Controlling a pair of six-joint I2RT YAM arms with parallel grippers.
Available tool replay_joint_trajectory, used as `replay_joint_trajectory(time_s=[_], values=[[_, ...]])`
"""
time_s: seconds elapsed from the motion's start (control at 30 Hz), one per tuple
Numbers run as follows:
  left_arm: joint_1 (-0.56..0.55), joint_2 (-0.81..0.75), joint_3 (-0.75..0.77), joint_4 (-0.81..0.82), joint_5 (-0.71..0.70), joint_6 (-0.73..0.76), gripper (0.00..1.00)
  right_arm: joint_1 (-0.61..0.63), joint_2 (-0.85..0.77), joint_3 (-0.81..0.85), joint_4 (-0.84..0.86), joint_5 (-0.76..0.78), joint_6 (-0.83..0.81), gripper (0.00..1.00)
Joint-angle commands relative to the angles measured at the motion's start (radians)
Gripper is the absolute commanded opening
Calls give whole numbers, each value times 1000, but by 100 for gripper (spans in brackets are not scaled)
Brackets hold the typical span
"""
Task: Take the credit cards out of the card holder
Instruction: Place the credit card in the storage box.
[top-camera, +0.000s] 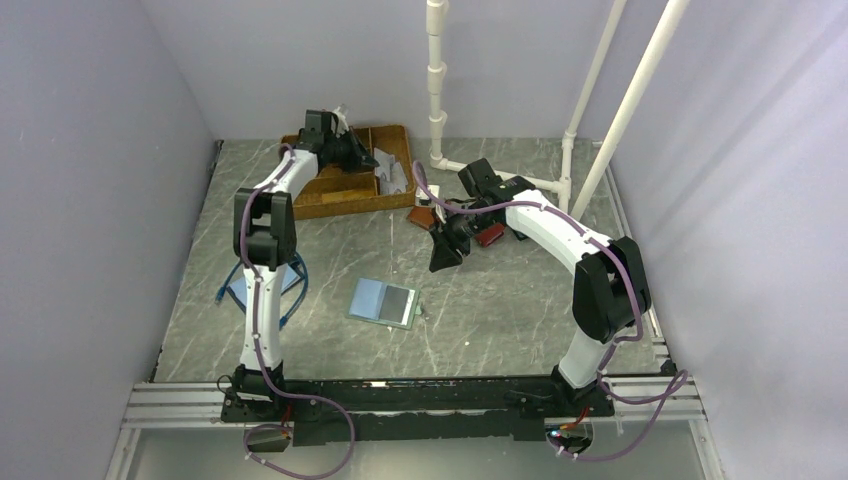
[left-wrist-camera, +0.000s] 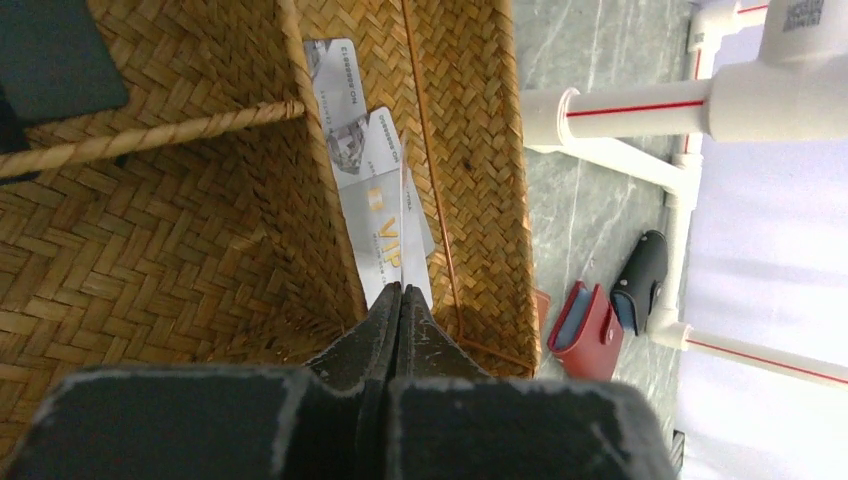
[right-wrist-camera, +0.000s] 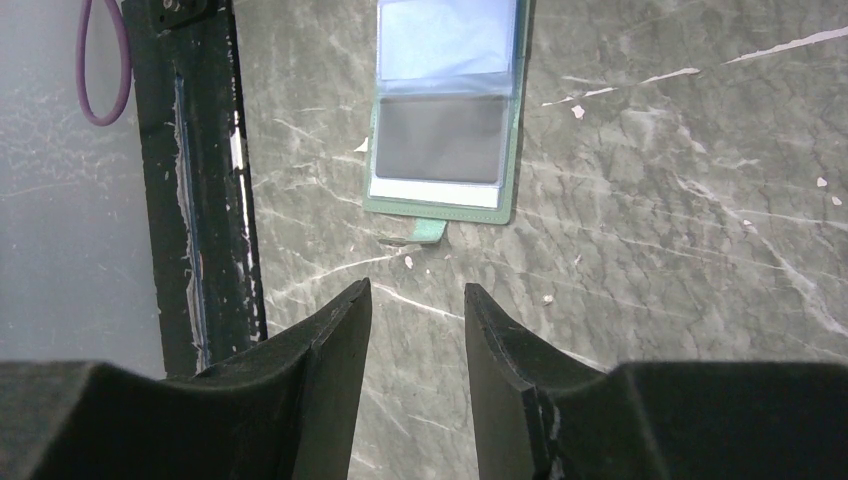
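The card holder (top-camera: 383, 301) lies open and flat on the marble table, light blue page on the left, grey pocket on the right. In the right wrist view the card holder (right-wrist-camera: 445, 110) sits ahead of my right gripper (right-wrist-camera: 417, 290), which hangs open and empty above the table, also seen from above as the right gripper (top-camera: 445, 250). My left gripper (left-wrist-camera: 402, 290) reaches over the woven basket (left-wrist-camera: 180, 240), jaws pressed together on a thin whitish credit card (left-wrist-camera: 414, 255) seen nearly edge-on. Beneath it, other credit cards (left-wrist-camera: 350, 120) lie in the basket's narrow compartment.
The basket (top-camera: 335, 200) stands at the back left. A red snap wallet (left-wrist-camera: 585, 330) and a dark one (left-wrist-camera: 640, 280) lie by the white pipe frame (left-wrist-camera: 620, 110). A flat light blue piece with a blue cable (top-camera: 243, 290) lies beside the left arm.
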Motion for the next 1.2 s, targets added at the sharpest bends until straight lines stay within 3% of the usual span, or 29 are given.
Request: replay_joint_trajectory(time_s=[0.0, 0.1, 0.23, 0.43, 0.7, 0.93, 1.1, 1.17], values=[[-22, 35, 140, -148, -77, 43, 2, -4, -6, 4, 10, -10, -25, 42], [-29, 55, 221, -262, -152, 71, 12, -4, -5, 4, 11, -11, -24, 42], [-31, 9, 217, -288, -235, 104, 30, -4, -5, 5, 10, -12, -26, 42], [-30, -106, 170, -277, -276, 169, 34, -4, -9, 5, 8, -11, -26, 42], [3, -452, -255, -38, -314, 185, 43, -4, -28, -3, 10, -19, -40, 42], [42, -766, -600, 56, -369, 206, 71, -4, -57, -16, 0, -45, -89, 42], [97, -969, -794, 104, -304, 163, 96, -4, -87, -30, 0, -65, -119, 43], [109, -1015, -823, 78, -246, 169, 99, -4, -98, -33, -4, -68, -135, 43]])
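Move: The card I hold in my left hand is headed for the pile of silver cards in the box's right compartment, about 3 cm ahead of the hand, 4 cm to its right and 5 cm below. The compartment divider is level with the hand, some 2 cm to its left. The gold cards lie about 5 cm back and 8 cm left, the brown card holder roughly 9 cm back and 14 cm right. From my right hand, the silver pile is about 35 cm ahead, 12 cm left and 10 cm below. I nudge my left hand barely 1 cm forward and open its fingers to let go of the card over the silver pile, rolling the hand's left side up about 15 degrees. Then I draw it away back, up and to the left, some 14 cm back and as much up, over the divider, turning counter-clockwise, tipping the fingers up and spreading them wide. ##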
